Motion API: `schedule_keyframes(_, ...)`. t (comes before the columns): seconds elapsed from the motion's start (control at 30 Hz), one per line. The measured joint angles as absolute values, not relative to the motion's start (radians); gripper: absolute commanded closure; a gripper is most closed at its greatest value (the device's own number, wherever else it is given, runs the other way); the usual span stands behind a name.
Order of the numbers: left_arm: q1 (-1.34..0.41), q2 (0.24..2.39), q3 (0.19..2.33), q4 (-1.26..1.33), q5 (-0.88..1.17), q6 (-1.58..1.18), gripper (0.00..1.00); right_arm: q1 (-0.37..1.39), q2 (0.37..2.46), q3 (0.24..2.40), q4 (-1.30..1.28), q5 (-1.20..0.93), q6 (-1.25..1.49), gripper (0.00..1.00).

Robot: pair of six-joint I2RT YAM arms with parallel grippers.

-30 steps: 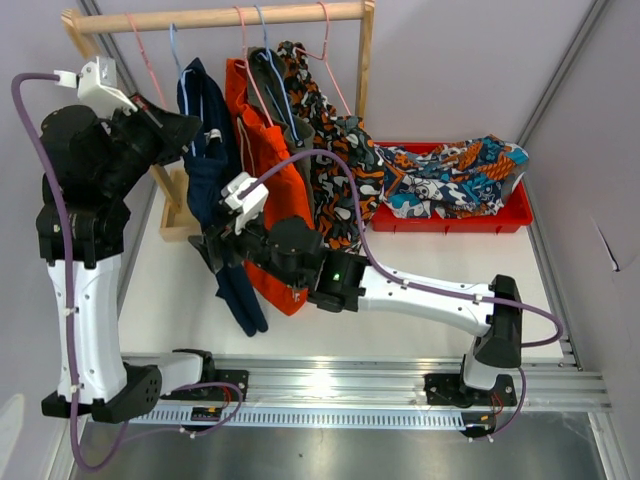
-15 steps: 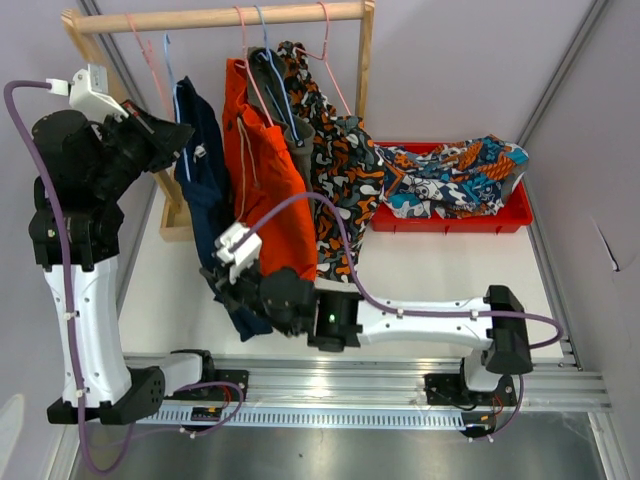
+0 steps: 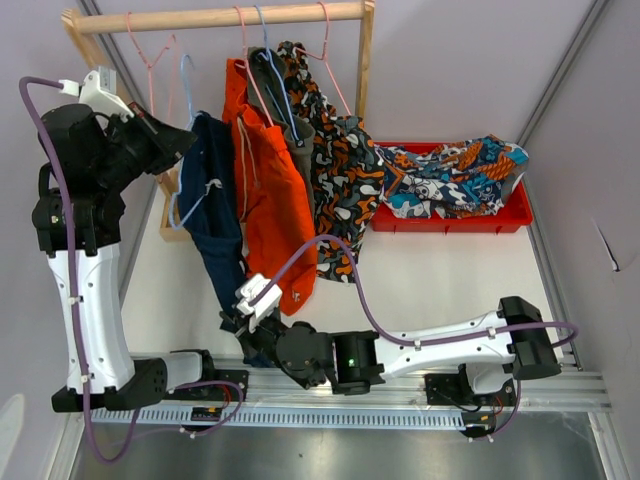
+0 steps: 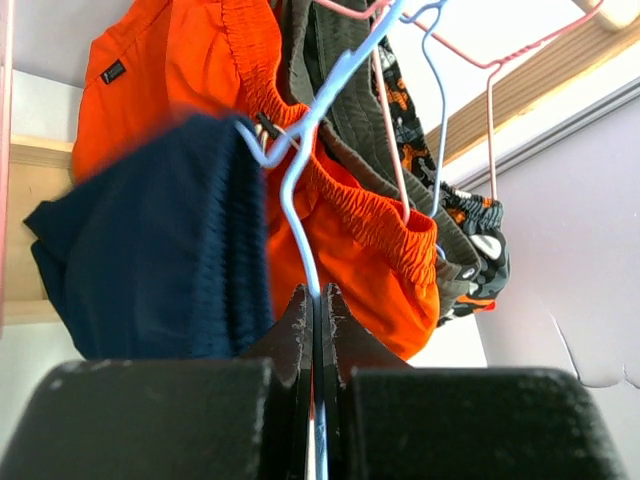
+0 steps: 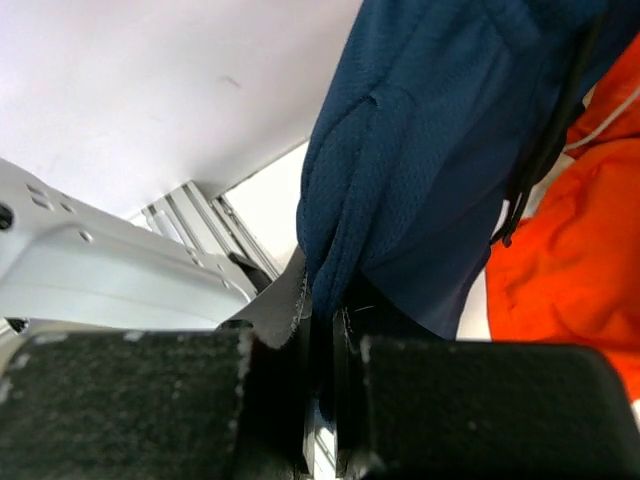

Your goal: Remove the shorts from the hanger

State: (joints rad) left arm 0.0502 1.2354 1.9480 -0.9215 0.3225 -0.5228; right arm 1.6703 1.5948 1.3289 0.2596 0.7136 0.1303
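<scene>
The navy shorts (image 3: pixel 218 215) have just come off a light blue hanger (image 3: pixel 188 85) at the left of the rack. My left gripper (image 3: pixel 186 136) is shut on that hanger's wire (image 4: pixel 300 190), with the navy shorts (image 4: pixel 170 250) bunched just to its right. My right gripper (image 3: pixel 243 322) sits low by the table's near edge, shut on the bottom hem of the navy shorts (image 5: pixel 430 150). Orange shorts (image 3: pixel 265 170), olive shorts (image 3: pixel 272 75) and blotch-print shorts (image 3: pixel 340 170) hang on the rail. The teal print shorts (image 3: pixel 450 175) lie in the red bin (image 3: pixel 450 224).
The wooden rail (image 3: pixel 220 17) runs across the back, with its posts at left and right. An empty pink hanger (image 3: pixel 150 50) hangs at its left end. The metal base rail (image 3: pixel 350 385) lines the near edge, right under my right gripper.
My right gripper has shut on the navy shorts' hem and drawn it down toward the near edge. The shorts are now pulled long, and the blue hanger has tilted.
</scene>
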Motion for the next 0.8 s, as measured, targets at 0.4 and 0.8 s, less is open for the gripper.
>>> schedule_keyframes(0.4, 0.065, 1.036, 1.696, -0.758, 0.382, -0.567, 1.0, 1.438, 1.712, 1.525, 0.214, 0.571, 0.072, 1.0)
schedule_keyframes(0.8, 0.061, 0.793, 1.598, -0.86, 0.322, -0.601, 1.0, 1.154, 1.786, 1.845, 0.07, 0.435, 0.041, 1.0)
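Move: My right hand has the navy shorts by their lower end. The red bin is roughly 38 cm ahead, 44 cm to the right and 28 cm lower; the orange shorts hang about 25 cm ahead, 6 cm right and slightly above. My left hand holds the blue hanger, with the navy shorts' middle some 10 cm back, 5 cm right and 12 cm below it, and the orange shorts about level ahead, 14 cm right and 11 cm lower. Keeping my grip on the navy shorts, I swing my right hand quickly forward about 23 cm, rising some 10 cm in the later part, up to the left side of the orange shorts and turning a little clockwise. With my left fingers still pinching the blue hanger, I draw it back about 11 cm, away from the rail. ##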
